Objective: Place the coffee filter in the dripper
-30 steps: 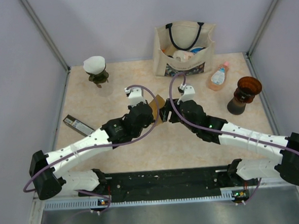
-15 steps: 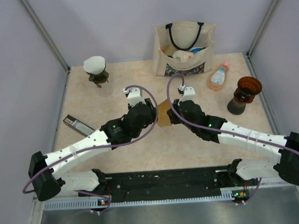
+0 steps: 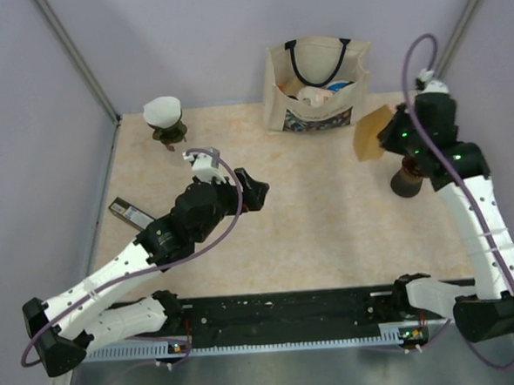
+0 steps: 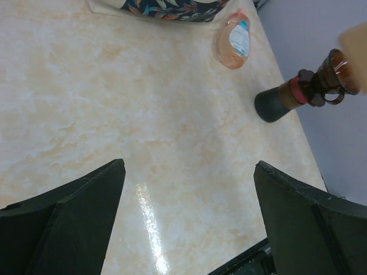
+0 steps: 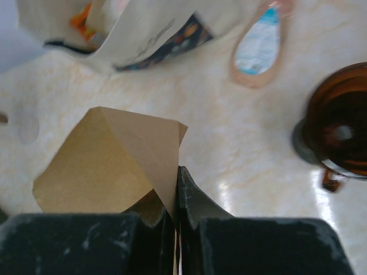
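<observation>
The brown paper coffee filter [image 3: 369, 134] hangs in the air at the right, pinched at one edge by my shut right gripper [image 3: 393, 128]. In the right wrist view the filter [image 5: 109, 163] fans out to the left of the jaws [image 5: 176, 172]. The amber glass dripper [image 5: 341, 126] on its dark base stands on the table just to the right, below the gripper. From above my right arm partly covers the dripper [image 3: 407, 181]. My left gripper [image 3: 259, 192] hovers over the middle of the table, open [image 4: 189, 166] with only bare tabletop between its fingers.
A cloth tote bag [image 3: 318, 84] full of items stands at the back. A pink bottle [image 4: 234, 41] lies between the bag and the dripper. Another dripper with a white filter [image 3: 165, 119] stands at the back left. A flat black item [image 3: 134, 215] lies at the left.
Both grippers met at the filter in mid-table. The left one let go, opened and rose a little. The right one shut on the filter and swung it up and right beside the dripper.
</observation>
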Tool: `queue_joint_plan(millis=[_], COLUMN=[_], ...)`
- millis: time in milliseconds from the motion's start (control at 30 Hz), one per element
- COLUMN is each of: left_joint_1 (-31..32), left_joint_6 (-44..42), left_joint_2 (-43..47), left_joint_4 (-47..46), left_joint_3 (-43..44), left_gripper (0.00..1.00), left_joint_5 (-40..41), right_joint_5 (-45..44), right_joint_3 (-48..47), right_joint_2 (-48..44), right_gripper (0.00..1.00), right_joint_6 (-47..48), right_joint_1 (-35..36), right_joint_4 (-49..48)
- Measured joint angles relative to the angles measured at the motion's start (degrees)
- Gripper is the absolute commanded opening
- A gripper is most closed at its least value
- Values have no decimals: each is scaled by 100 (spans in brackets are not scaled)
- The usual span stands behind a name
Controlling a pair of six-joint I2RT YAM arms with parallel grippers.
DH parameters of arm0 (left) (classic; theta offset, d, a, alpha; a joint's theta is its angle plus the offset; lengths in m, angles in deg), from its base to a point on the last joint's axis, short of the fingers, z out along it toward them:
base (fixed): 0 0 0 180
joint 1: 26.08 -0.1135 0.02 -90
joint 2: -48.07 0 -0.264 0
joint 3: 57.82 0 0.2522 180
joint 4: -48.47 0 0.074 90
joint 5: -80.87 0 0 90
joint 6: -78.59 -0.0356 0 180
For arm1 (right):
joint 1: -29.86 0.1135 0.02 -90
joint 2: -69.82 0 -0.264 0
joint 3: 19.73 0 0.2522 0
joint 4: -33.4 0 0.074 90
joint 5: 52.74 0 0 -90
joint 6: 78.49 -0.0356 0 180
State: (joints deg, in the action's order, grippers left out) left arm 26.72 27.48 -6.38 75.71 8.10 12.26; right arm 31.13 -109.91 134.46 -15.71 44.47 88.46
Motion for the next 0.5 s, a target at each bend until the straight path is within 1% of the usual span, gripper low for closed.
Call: queue_joint_plan(millis=[67, 100, 167, 233, 300, 367, 500], left_joint_1=[-310, -520, -960, -1272, -1438, -1480, -1556], left_joint_6=[7, 15, 46, 70, 81, 81, 85], left_joint_2=[-7, -13, -28, -59, -94, -122, -142], left_joint_4=[-44, -76, -125, -146, -146, -149, -212], left_joint_3=[-101, -190, -402, -540, -623, -645, -695], left_gripper=[99, 99, 99, 99, 99, 99, 99], left_joint_5=[-201, -396, -769, -1016, -1174, -1303, -1508], right_joint_5=[229, 485, 850, 1143, 1443, 1725, 2105], right_joint_3=[-459, -752, -1246, -1613, -1805, -1818, -1773], right_joint_2=[20, 79, 313, 621, 964, 1270, 1727], right_gripper=[0, 0, 0, 0, 0, 0, 0], right_joint_6=[186, 317, 525, 688, 837, 925, 1016], right_joint_1=[-850, -1429, -2323, -2940, -3421, -3740, -3976], right_joint_4=[345, 610, 1064, 1397, 1655, 1897, 2153])
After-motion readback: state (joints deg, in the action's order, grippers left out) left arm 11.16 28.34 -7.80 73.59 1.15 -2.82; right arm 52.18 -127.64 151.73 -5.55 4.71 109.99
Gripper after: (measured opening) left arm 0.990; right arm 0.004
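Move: The dripper sits on top of the carafe, about 16 cm to the right of the right hand, 2 cm ahead and some 12 cm lower; the hand already holds the coffee filter. The carafe stands directly beneath the dripper, its middle about 21 cm below the hand. The peach bottle lies roughly 20 cm ahead, 8 cm right and 28 cm down. From the empty left hand the dripper is about 50 cm right, 12 cm ahead and 10 cm below. Swinging right about 17 cm, the right arm carries the pinched coffee filter towards the dripper, rising at first and then sinking some 7 cm as the sideways travel eases out. Its fingers stay shut while the wrist tips further down and turns clockwise, each nearly 20 degrees. The left hand, open and empty, draws away down, left and a little forward. ##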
